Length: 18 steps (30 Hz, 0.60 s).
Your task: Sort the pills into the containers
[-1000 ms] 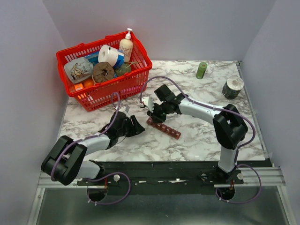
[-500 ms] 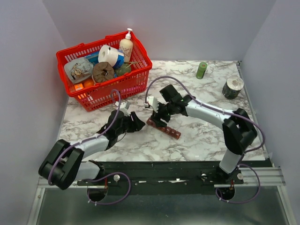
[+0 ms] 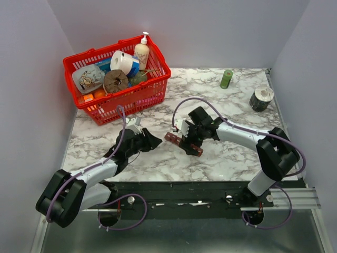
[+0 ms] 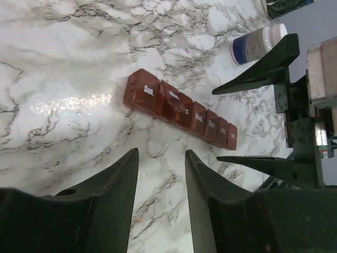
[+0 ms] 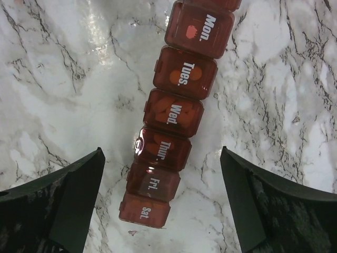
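Observation:
The containers (image 3: 183,144) are a dark red-brown strip of day-labelled compartments lying flat on the marble, lids up. Orange pills (image 5: 179,76) show through the Mon. to Thur. lids. My right gripper (image 3: 190,140) hangs over the strip's Thur./Fri. end. In the right wrist view this gripper (image 5: 161,150) is wide open, its fingers (image 5: 79,184) standing well clear on both sides of the containers (image 5: 174,113). My left gripper (image 4: 161,155) is open and holds nothing. It hovers above the table just left of the strip's Sun. end (image 4: 143,90), short of touching it; in the top view it (image 3: 154,141) points at the strip.
A red mesh basket (image 3: 126,100) full of household items stands at the back left. A slim green bottle (image 3: 226,79) and a dark roll (image 3: 261,98) are at the back right. A small white bottle with a blue label (image 4: 258,42) lies beyond the strip.
My right gripper has opened wide and shifted toward the near right along the strip. My left gripper has risen a little, with its jaws slightly narrower.

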Each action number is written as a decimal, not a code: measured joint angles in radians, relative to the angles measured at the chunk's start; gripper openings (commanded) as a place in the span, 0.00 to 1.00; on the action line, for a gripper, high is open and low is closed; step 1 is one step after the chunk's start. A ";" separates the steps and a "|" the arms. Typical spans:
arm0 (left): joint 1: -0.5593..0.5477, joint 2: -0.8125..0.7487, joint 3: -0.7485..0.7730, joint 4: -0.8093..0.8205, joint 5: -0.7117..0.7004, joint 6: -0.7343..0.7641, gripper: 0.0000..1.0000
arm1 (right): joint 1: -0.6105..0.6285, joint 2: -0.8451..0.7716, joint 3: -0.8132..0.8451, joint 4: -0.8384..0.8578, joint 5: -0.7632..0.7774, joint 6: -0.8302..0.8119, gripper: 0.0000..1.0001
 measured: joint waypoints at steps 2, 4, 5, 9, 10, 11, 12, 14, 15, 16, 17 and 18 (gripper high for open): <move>-0.001 0.003 0.000 0.019 0.008 -0.039 0.45 | 0.003 0.005 0.000 0.010 0.013 0.006 0.97; -0.004 0.011 0.000 0.040 0.012 -0.067 0.39 | 0.007 0.014 0.000 0.020 0.021 0.010 0.92; -0.007 0.021 0.000 0.057 0.015 -0.093 0.36 | 0.010 0.024 0.000 0.024 0.028 0.013 0.89; -0.021 0.072 0.000 0.120 0.015 -0.168 0.27 | 0.015 0.060 0.000 0.026 0.043 0.023 0.80; -0.028 0.093 0.000 0.140 0.015 -0.192 0.27 | 0.016 0.067 0.000 0.026 0.045 0.025 0.76; -0.034 0.111 0.000 0.155 0.015 -0.210 0.22 | 0.016 0.071 0.000 0.026 0.048 0.026 0.74; -0.040 0.129 0.000 0.168 0.016 -0.226 0.19 | 0.016 0.073 0.000 0.026 0.051 0.026 0.72; -0.058 0.176 0.001 0.201 0.016 -0.264 0.14 | 0.016 0.073 0.000 0.027 0.054 0.028 0.69; -0.070 0.205 0.003 0.219 0.018 -0.278 0.12 | 0.016 0.073 0.000 0.028 0.055 0.029 0.68; -0.079 0.227 0.008 0.226 0.019 -0.291 0.11 | 0.016 0.073 0.000 0.028 0.056 0.029 0.67; -0.089 0.254 0.014 0.237 0.023 -0.309 0.09 | 0.016 0.073 0.000 0.028 0.056 0.030 0.67; -0.096 0.276 0.019 0.246 0.025 -0.320 0.09 | 0.016 0.073 0.000 0.028 0.056 0.032 0.67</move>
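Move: The pill organizer lies slantwise, its middle roughly 10 cm to the left hand's right, 2 cm ahead and 7 below. Its raised Mon. lid is about 7 cm right of that hand, 3 ahead and 6 lower. From the right hand, the organizer's middle is about 2 cm left, 1 ahead and 3 below; the white bottle stands some 12 cm right and 10 ahead, about 1 below. Straddling the Thur. compartment, the right fingers sink about 2.5 cm and close from wide open to roughly two thirds, coming up close against both its long sides. The left hand swings right about 5 cm towards the Sun.–Tues. end, rising slightly before dropping below its starting height, as its half-open fingers close nearly shut on nothing and tip some 15 degrees further down. ##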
